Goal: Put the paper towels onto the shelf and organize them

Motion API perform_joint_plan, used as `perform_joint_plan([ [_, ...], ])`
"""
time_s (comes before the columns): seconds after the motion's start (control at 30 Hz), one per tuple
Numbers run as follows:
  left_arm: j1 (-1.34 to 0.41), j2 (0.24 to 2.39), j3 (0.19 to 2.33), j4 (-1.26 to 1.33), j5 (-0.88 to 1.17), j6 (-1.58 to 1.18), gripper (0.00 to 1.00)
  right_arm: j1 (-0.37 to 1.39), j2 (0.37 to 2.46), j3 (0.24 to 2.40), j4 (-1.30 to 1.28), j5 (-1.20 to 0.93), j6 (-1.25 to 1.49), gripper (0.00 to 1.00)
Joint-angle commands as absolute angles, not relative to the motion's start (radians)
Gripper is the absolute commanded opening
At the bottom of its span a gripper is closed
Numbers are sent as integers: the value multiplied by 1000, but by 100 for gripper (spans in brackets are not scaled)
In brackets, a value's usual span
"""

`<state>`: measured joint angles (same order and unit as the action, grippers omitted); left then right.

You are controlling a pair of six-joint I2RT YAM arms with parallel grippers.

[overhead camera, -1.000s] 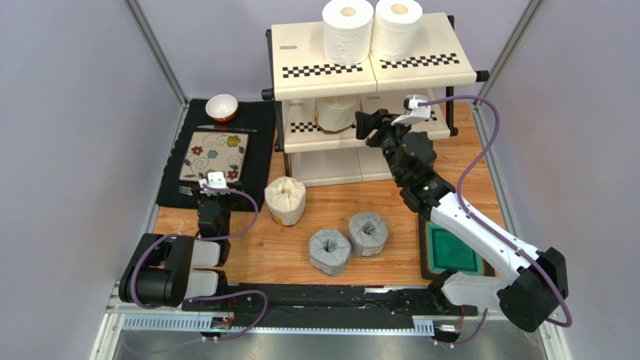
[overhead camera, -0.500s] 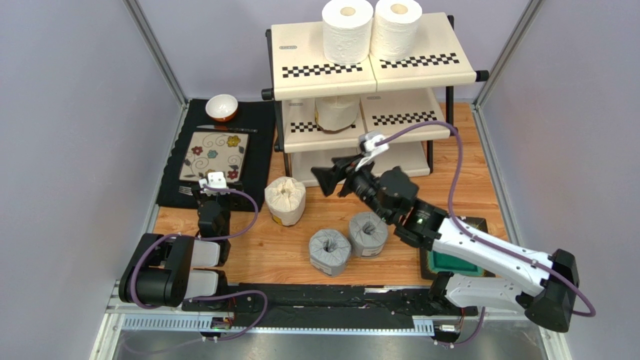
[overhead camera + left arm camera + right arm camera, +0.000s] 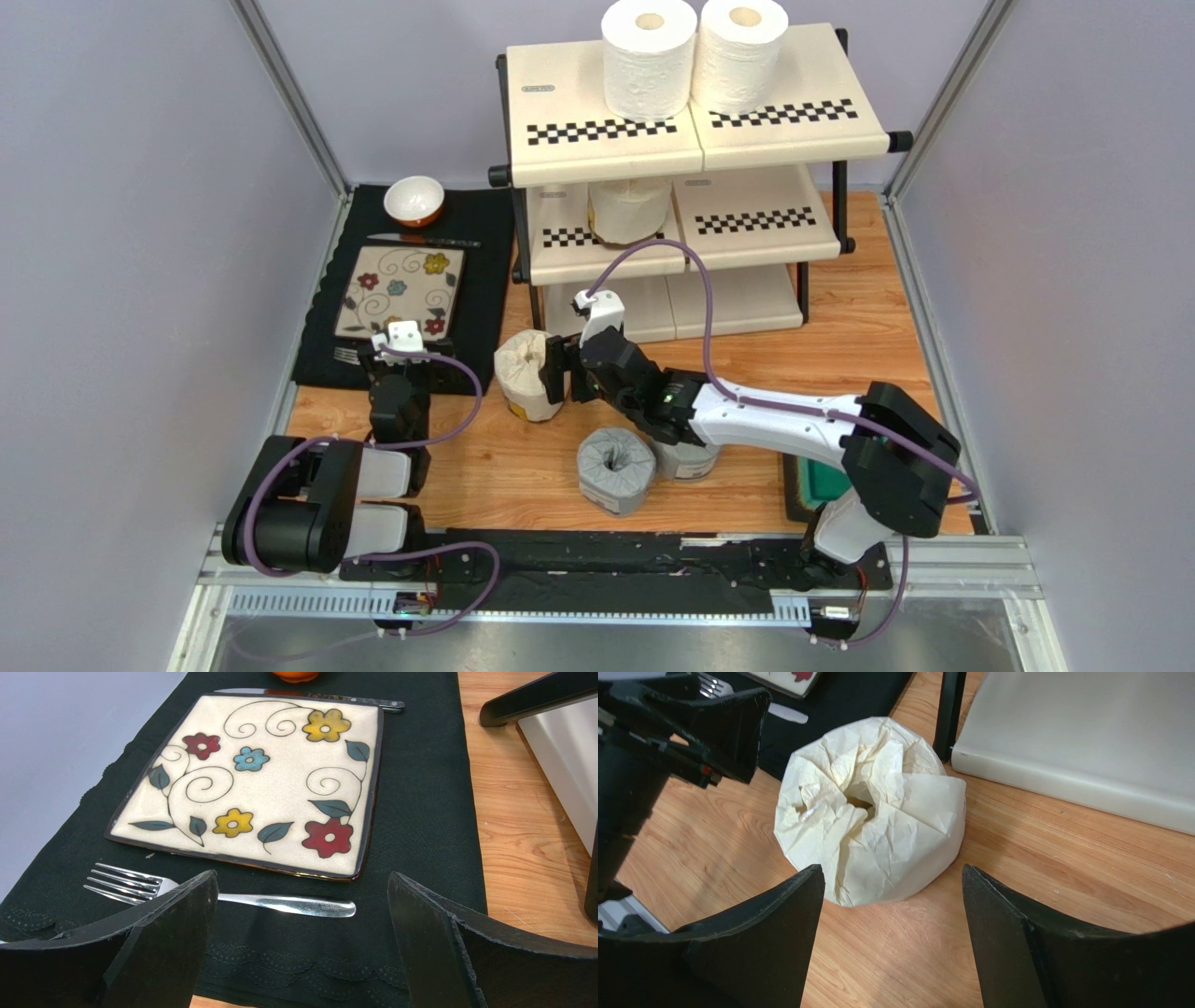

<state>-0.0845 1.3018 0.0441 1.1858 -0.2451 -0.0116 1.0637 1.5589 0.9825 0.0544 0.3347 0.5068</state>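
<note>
The shelf (image 3: 561,84) stands at the back with two white paper towels (image 3: 650,56) (image 3: 742,51) on its top tier and a cream roll (image 3: 629,207) on the middle tier. Another cream-wrapped roll (image 3: 529,373) (image 3: 871,812) stands on the table. My right gripper (image 3: 557,375) (image 3: 892,873) is open just to its right, with the roll in front of the fingertips and nothing between them. One grey roll (image 3: 616,469) is in plain view and a second (image 3: 687,459) is partly hidden under the right arm. My left gripper (image 3: 397,367) (image 3: 302,878) is open over the black mat.
A floral square plate (image 3: 400,290) (image 3: 253,777), a fork (image 3: 231,896) and a knife (image 3: 309,698) lie on the black mat (image 3: 484,280) at the left, with a small bowl (image 3: 415,200) behind them. A green tray (image 3: 828,483) sits at the near right.
My right arm swung from the shelf's middle tier down and left to the cream roll on the table, and its jaws widened. The left arm has not moved.
</note>
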Motion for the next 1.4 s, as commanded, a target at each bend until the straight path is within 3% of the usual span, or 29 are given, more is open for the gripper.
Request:
perform_joint_plan([
  [0.0, -78, 1302, -190, 1216, -241, -5, 99, 1071, 1588, 1065, 98, 413, 587, 76],
  [0.9, -78, 1302, -190, 1216, -241, -5, 99, 1054, 1799, 1252, -104, 554, 718, 74],
  [1.1, -78, 1302, -190, 1216, -241, -5, 99, 1052, 1835, 1270, -115, 514, 724, 67],
  [1.37, -78, 1301, -189, 1216, -241, -5, 99, 1052, 1764, 1204, -61, 499, 719, 45],
])
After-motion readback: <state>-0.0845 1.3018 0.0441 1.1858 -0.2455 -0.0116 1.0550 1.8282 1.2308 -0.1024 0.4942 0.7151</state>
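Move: The cream wrapped paper towel roll stands just off the right hand, about 4 cm ahead, 5 cm to its left and, at its middle, some 8 cm below. The shelf's near left leg rises behind the roll, roughly 11 cm ahead of the hand and 4 cm left. Of the grey rolls, the nearer lies some 9 cm back and 7 cm right, the farther 5 cm back and 17 cm right. From the left hand the cream roll is about 18 cm right and 3 cm back. The right fingers end pinching the right-hand wall of the cream roll, one finger in at the core opening and the other outside. To get there the open hand first eases forward about 4 cm over the roll with a slight rise and drift left, turning some 15 degrees clockwise, then sinks about 5 cm onto it and closes partway, from three quarters open to half. ##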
